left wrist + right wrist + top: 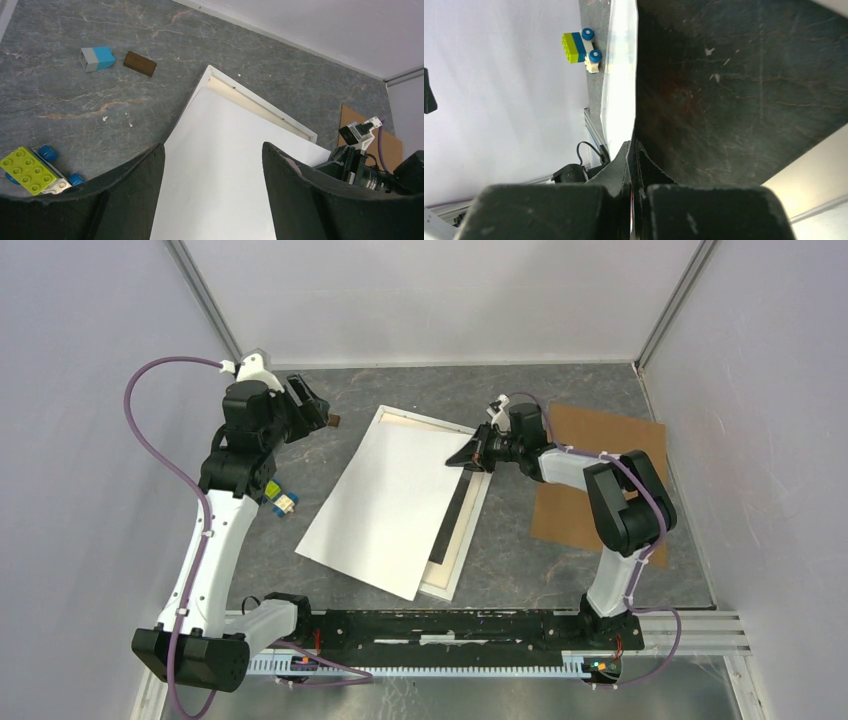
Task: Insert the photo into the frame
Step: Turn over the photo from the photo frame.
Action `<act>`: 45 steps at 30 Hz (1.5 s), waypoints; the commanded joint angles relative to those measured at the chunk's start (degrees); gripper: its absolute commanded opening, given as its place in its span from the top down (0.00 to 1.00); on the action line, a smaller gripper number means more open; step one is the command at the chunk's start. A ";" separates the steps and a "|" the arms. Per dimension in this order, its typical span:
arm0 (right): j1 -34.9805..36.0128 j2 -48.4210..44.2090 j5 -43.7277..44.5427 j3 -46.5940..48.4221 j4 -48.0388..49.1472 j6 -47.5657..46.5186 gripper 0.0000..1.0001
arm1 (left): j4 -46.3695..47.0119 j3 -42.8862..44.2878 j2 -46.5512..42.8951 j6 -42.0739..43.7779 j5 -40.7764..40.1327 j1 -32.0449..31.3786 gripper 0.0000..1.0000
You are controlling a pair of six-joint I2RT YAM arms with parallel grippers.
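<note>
The photo (pixel 390 505) lies white back up, slanted across the white frame (pixel 448 578), hiding most of it. A dark strip of the frame's inside shows at the right. My right gripper (pixel 470 455) is shut on the photo's far right edge, and its wrist view shows the sheet (pixel 621 75) edge-on, running into the closed gripper (pixel 633 145) above the dark table top. At the far left my left gripper (pixel 318 410) hangs open and empty. Its wrist view looks down between the spread fingers of the left gripper (pixel 212 146) at the photo (pixel 220 170) and the frame's far corner (pixel 260 102).
A brown backing board (pixel 600 480) lies under the right arm. Toy bricks (pixel 282 502) sit by the left arm, and a small brown block (pixel 334 421) lies near the left gripper. The left wrist view shows a blue-grey block (pixel 97 58), that brown block (pixel 140 63) and a lime brick (pixel 30 170). Walls enclose the table.
</note>
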 commanded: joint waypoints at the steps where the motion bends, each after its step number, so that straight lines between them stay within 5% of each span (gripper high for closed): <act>1: -1.88 2.77 -2.59 4.71 -5.59 -8.99 1.00 | 2.60 -0.03 0.10 1.83 2.11 0.31 0.23; 15: -5.17 13.26 -3.68 15.77 -14.58 -17.29 1.00 | 3.62 -0.73 0.73 0.82 4.87 0.28 0.23; 45: -7.42 6.83 3.19 5.04 -4.98 -10.91 1.00 | 4.49 -1.22 0.73 -0.09 7.07 0.25 0.23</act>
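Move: The right hand, still pinching the photo near its far right corner, has the frame's middle about 8 cm to its left, 3 cm back and 9 cm below; the frame's far right corner is some 13 cm ahead and 14 cm to the right of the hand. The photo's own middle lies roughly 13 cm left and 6 cm back. The backing board is level with it, about 36 cm to the right. From the left hand, the frame's middle is some 18 cm right and 29 cm below. Downward, with a shift forward and then to the right, the right hand lowers the photo's pinched edge towards the frame's far right corner: about 7 cm down, 6 cm right and 4 cm forward. The shut fingers keep their pinch and tip some 10 degrees further down. Most of the descent and forward travel comes early, the later part going mainly right. ##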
